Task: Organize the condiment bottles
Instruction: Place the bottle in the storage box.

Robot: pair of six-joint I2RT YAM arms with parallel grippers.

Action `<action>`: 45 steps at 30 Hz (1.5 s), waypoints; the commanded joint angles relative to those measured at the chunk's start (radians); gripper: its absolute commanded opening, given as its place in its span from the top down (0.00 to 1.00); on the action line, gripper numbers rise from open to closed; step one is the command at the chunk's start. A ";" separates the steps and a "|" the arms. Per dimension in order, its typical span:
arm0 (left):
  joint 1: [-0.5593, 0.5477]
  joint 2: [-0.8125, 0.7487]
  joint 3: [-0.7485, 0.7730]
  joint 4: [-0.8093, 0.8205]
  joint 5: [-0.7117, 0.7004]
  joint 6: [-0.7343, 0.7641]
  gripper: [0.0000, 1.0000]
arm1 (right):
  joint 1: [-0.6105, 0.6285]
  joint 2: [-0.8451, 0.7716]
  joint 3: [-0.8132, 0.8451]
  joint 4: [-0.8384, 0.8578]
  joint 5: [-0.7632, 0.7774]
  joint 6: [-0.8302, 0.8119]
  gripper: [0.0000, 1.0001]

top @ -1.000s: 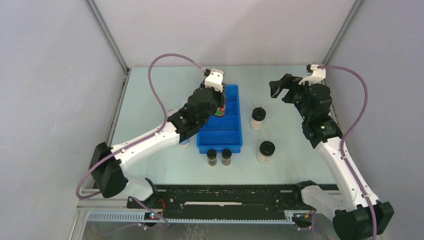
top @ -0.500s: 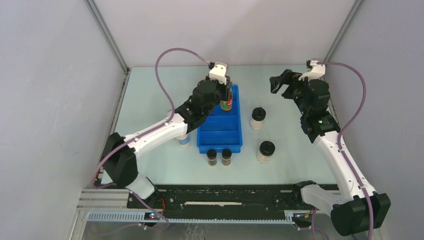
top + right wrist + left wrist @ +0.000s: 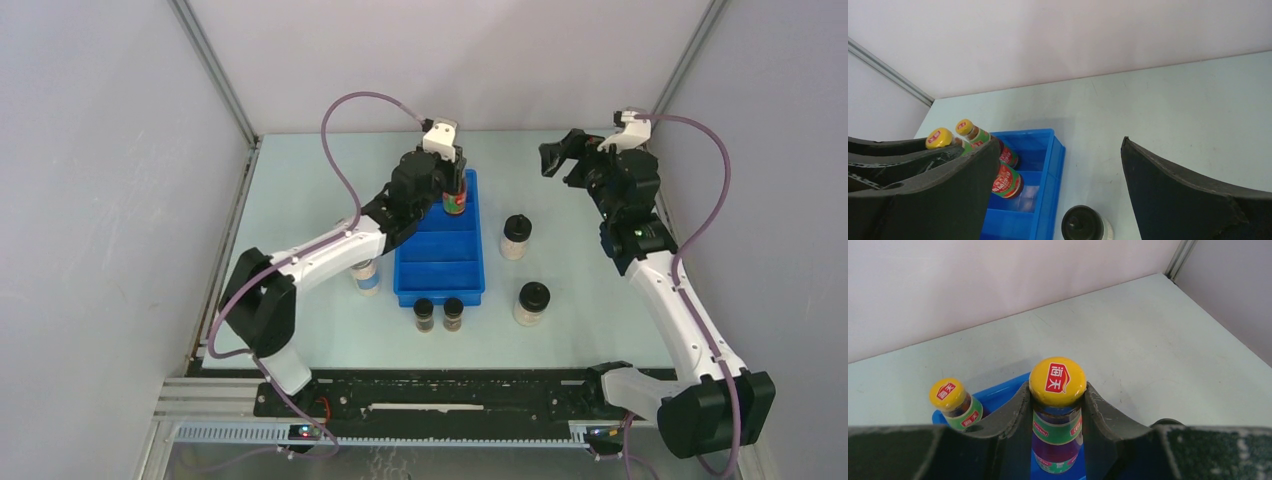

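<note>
My left gripper (image 3: 453,187) is shut on the neck of a red sauce bottle (image 3: 455,203) with a yellow cap (image 3: 1057,381), held upright over the far end of the blue tray (image 3: 440,292). A second red sauce bottle (image 3: 953,401) stands in the tray's far compartment, just left of the held one. I cannot tell whether the held bottle touches the tray floor. My right gripper (image 3: 560,165) hangs open and empty at the far right, above the table. Two pale black-lidded jars (image 3: 516,237) (image 3: 531,303), two tiny dark jars (image 3: 424,314) (image 3: 453,313) and a blue-labelled jar (image 3: 366,276) stand on the table.
The tray's nearer compartments (image 3: 441,262) hold nothing. The blue-labelled jar is partly hidden under my left arm, close to the tray's left side. The tiny dark jars stand just in front of the tray. Enclosure walls close in the back and both sides.
My left gripper has carried the sauce bottle a little farther back over the tray's far end. The right gripper has drifted slightly farther back and stayed open.
</note>
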 commanded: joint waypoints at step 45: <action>0.124 0.208 0.246 0.293 0.176 0.036 1.00 | -0.041 0.133 0.123 0.111 -0.057 0.015 0.00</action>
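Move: The left hand already holds the yellow-capped bottle. The right part of the storage box's far compartment, where it is being taken, lies about 7 cm ahead, in line sideways, some 18 cm below. The first bottle stands there already, 8 cm to the left and 7 cm ahead of the hand, its middle 13 cm lower. A black-lidded jar stands 14 cm right, 10 cm back and 16 cm below. From the right hand, that compartment spot is about 11 cm ahead, 20 cm left, 24 cm below. Keeping its pinch on the bottle just at the cap, the left hand carries it forward about 6.5 cm towards the far compartment, past the divider. After rising 1 cm it sinks and ends some 2 cm lower, with hardly any turn of the wrist. The right hand, empty and wide open, eases forward about 3 cm, well clear to the right of the box. ##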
